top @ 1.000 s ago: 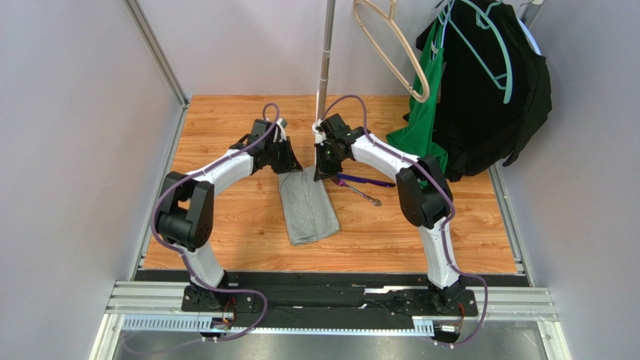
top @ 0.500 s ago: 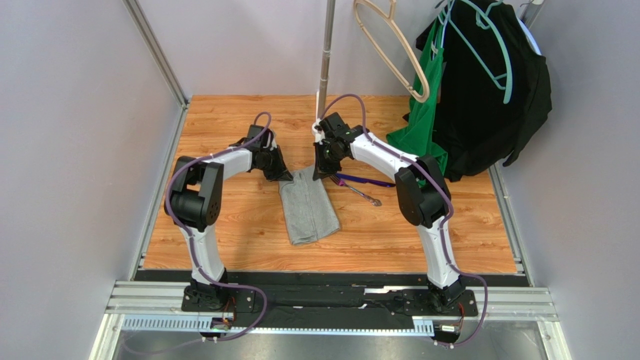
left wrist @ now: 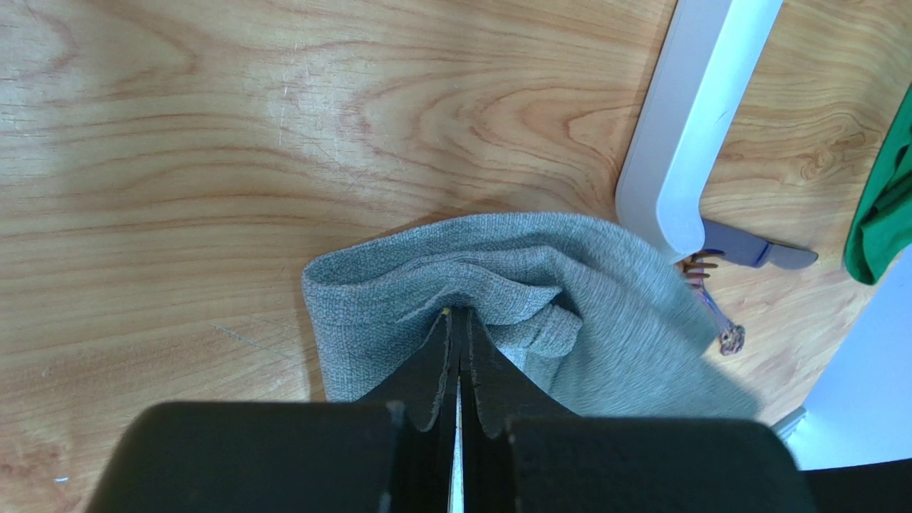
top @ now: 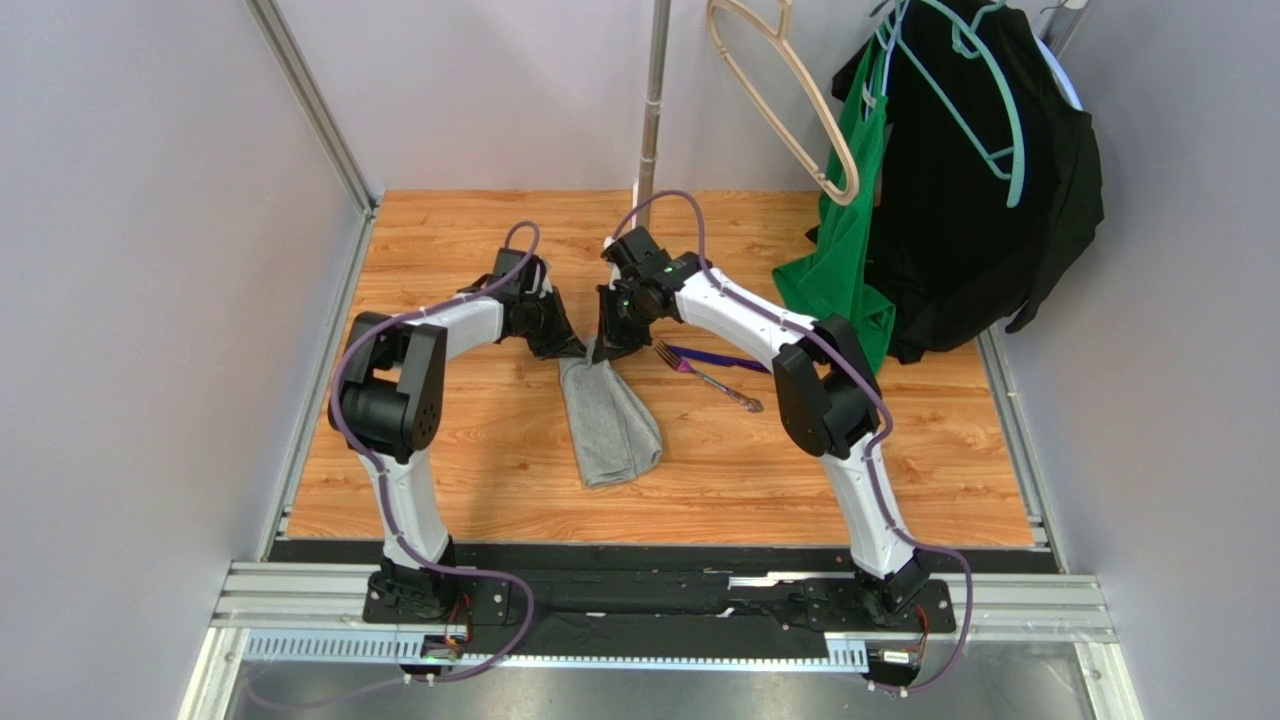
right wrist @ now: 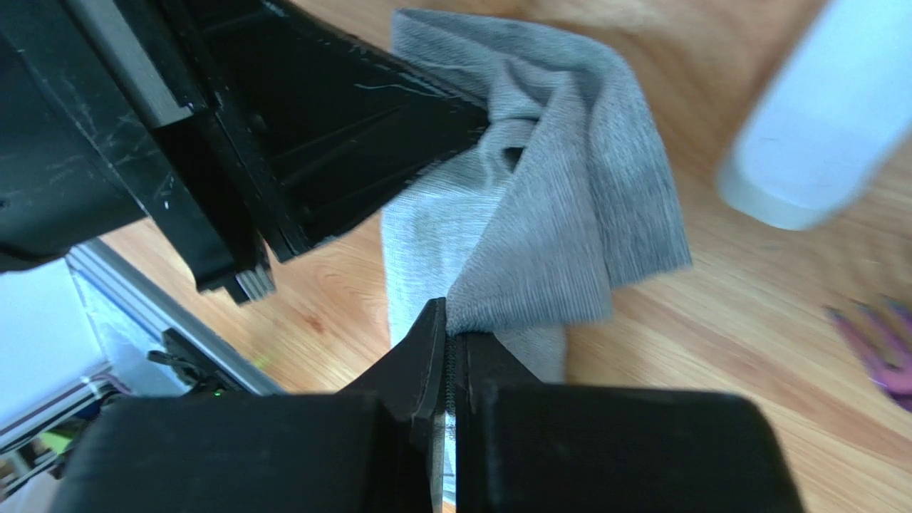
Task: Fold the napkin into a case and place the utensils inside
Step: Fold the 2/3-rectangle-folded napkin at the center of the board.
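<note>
The heather-grey napkin (top: 610, 428) lies lengthwise in the middle of the wooden table, bunched and narrowed at its far end. My left gripper (top: 577, 351) is shut on the far left edge of the napkin (left wrist: 535, 273), its tips (left wrist: 460, 317) pressing the cloth down. My right gripper (top: 604, 350) sits close beside it, shut on the far right corner of the napkin (right wrist: 583, 214), which it holds lifted and folded over. The utensils lie just right of the cloth: a dark purple knife (top: 732, 362) and a fork (top: 709, 380); the left wrist view shows the fork (left wrist: 711, 310) past the cloth's edge.
A metal pole (top: 652, 90) stands at the back centre. A green garment (top: 845, 248) and a black garment (top: 977, 180) hang on hangers at the back right. Grey walls close in the left and right sides.
My right gripper has carried the napkin's far right corner leftwards to my left gripper, narrowing the cloth's far end. The left gripper has stayed nearly in place over the last half second.
</note>
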{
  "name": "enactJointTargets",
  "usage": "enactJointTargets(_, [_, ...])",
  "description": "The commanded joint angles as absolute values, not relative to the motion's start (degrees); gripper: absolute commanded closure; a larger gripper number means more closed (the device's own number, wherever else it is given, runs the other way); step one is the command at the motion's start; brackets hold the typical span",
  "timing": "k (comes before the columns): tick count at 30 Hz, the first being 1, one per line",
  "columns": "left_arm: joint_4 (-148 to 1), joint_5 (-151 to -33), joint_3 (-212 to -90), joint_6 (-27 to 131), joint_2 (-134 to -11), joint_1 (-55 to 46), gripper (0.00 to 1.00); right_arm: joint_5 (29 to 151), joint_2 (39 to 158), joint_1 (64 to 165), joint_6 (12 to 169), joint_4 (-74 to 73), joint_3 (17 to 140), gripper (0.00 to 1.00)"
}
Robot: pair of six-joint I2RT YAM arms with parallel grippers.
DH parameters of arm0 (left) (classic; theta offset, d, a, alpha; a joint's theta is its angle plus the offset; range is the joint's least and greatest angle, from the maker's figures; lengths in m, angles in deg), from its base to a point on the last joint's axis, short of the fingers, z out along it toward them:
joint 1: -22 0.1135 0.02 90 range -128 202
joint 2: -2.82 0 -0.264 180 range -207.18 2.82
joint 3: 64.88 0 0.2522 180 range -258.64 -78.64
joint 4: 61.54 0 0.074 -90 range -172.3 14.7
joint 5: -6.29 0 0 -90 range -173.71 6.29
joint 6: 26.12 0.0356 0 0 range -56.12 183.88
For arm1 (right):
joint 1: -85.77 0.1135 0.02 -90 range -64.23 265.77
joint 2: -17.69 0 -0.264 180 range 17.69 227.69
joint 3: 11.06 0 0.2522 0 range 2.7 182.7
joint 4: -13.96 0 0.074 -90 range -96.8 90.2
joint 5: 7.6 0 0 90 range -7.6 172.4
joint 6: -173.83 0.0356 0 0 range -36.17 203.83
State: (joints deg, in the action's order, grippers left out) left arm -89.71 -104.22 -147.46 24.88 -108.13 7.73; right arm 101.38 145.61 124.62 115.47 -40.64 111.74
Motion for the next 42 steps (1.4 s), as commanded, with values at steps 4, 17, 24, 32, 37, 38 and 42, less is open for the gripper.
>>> enactJointTargets(4, [-87.5, -105.0, -148.0, 24.2, -108.4, 7.5, 1.0, 106.7, 150.0, 125.7, 125.4, -34.8, 112.8, 1.0])
enactJointTargets(17, [-87.8, -104.3, -147.1, 25.5, -106.3, 7.6, 1.0, 108.2, 153.0, 125.3, 134.0, -20.9, 105.7, 1.0])
enactJointTargets(24, [-91.8, -103.9, -148.0, 28.5, -100.5, 7.9, 0.59, 107.7, 154.3, 125.1, 135.1, -19.9, 105.0, 1.0])
enactJointTargets(32, [-102.7, -95.7, -144.7, 32.2, -86.8, 6.8, 0.01, 108.0, 154.9, 125.0, 134.5, -21.2, 105.7, 1.0])
enactJointTargets(37, [-105.5, -99.1, -142.2, 33.6, -88.7, 4.8, 0.01, 108.2, 154.1, 125.0, 134.8, -22.0, 106.4, 1.0])
enactJointTargets(38, [-105.8, -98.9, -142.1, 33.9, -89.3, 4.3, 0.01, 108.2, 154.1, 125.0, 135.0, -22.1, 106.4, 1.0])
enactJointTargets(42, [-107.9, -98.0, -143.2, 34.6, -92.6, 1.7, 0.01, 108.8, 154.7, 125.1, 135.2, -23.6, 107.6, 1.0])
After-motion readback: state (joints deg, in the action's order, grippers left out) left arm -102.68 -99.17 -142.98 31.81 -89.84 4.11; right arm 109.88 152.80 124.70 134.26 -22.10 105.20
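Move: My right hand already pinches the napkin's lifted far-right corner; the napkin's far-left corner, where it is going, lies about 5 cm left, 1 cm ahead and 6 cm below. From that hand, the white bar's middle is some 13 cm ahead and 5 cm right, and the fork 14 cm right and 2 cm back. My shut left hand holds down the napkin's far end, with that far-left corner about 3 cm to its left and level ahead. I carry the pinched corner left about 4 cm and down some 5 cm onto the napkin's far end, tipping and twisting the right wrist roughly 20 degrees, then hold still with my fingers shut. My left hand stays pressed down until the flap is nearly across, then opens wide, lifts off some 11 cm, and draws back about 6 cm while sinking part of the way again. ##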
